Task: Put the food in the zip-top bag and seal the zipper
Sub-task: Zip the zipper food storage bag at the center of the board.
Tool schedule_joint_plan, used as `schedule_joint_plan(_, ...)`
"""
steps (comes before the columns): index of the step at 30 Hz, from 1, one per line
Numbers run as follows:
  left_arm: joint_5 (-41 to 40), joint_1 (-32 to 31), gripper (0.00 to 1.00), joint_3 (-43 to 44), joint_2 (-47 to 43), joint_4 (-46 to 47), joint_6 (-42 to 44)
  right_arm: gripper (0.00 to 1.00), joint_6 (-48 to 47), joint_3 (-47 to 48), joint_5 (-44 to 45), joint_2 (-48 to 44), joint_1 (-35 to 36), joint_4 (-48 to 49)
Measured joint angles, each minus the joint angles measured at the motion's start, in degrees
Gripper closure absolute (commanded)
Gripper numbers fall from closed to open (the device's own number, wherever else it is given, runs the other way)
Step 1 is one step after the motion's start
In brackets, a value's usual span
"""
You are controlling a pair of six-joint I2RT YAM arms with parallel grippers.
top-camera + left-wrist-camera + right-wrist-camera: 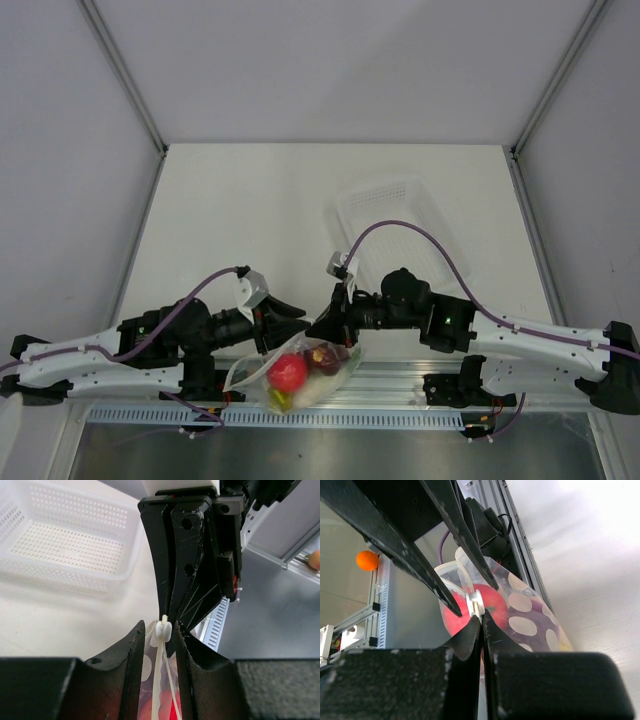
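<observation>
The zip-top bag [335, 378] hangs off the table's near edge between my two grippers. It holds a red round fruit [287, 372], a dark purple-red piece [325, 356] and a yellow-green bit [279, 401]. My right gripper [482, 621] is shut on the bag's mouth edge just behind the white zipper slider [476, 602]. My left gripper [159, 628] faces it tip to tip. Its fingers stand slightly apart on either side of the slider [164, 629] and zipper strip [159, 680]. The bag's wall is clear with white dots [522, 625], and the red fruit [496, 606] shows through it.
A translucent white perforated tray [345, 215] sits behind the right arm and also shows in the left wrist view [65, 575]. An aluminium rail [420, 372] runs along the near edge under the bag. A small orange ball [367, 560] lies below the table level.
</observation>
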Motion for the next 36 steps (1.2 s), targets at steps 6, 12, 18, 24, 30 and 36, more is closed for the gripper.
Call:
schedule_joint_plan(6,2.29,1.03,0.69,0.00,-1.73,0.37,-0.22,1.00,-0.04,0.02,0.00,-0.17,0.22,-0.04)
schedule_joint_plan(12,4.46,1.25,0.66,0.00,-1.27,0.33,-0.46,1.00,-0.04,0.04,0.00,-0.22,0.26,-0.04)
schedule_joint_plan(18,5.73,1.40,0.75,0.00,-0.42,0.35,-0.50,1.00,-0.04,0.22,-0.04,-0.22,0.37,-0.04)
schedule_joint_plan(24,6.54,1.95,1.00,-0.02,-0.39,0.33,-1.05,1.00,-0.02,0.33,-0.11,-0.26,0.61,-0.20)
schedule_joint_plan(30,6.51,2.29,0.99,-0.09,-0.63,0.22,-1.90,1.00,0.13,0.48,3.19,-0.35,1.66,-0.42)
schedule_joint_plan(36,6.47,2.51,1.00,-0.09,-0.48,-0.02,-2.34,1.00,0.94,0.48,8.79,-0.50,3.52,-0.48)
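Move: The zipper slider sits almost between my left fingertips, about 1 cm back and 1 cm to the right, at their height; from my right hand, which pinches the zipper end, it is 2 cm to the left, level. In the hanging bag, from my left hand, the red ball is about 9 cm back, 4 cm left and 7 cm down, the dark red fruit 6 cm back, 4 cm right and 8 cm down. The basket stands some 28 cm ahead, 25 cm right, 20 cm lower. My left hand lifts just under 1 cm, then eases back about 1 cm while sinking again, turning slightly clockwise, so its part-open fingers straddle the slider. There I hold it almost still and shut the fingers until they pinch the slider, right beside my right fingertips. My right hand stays shut on the zipper end, swinging only some 5 degrees clockwise at the finish. ##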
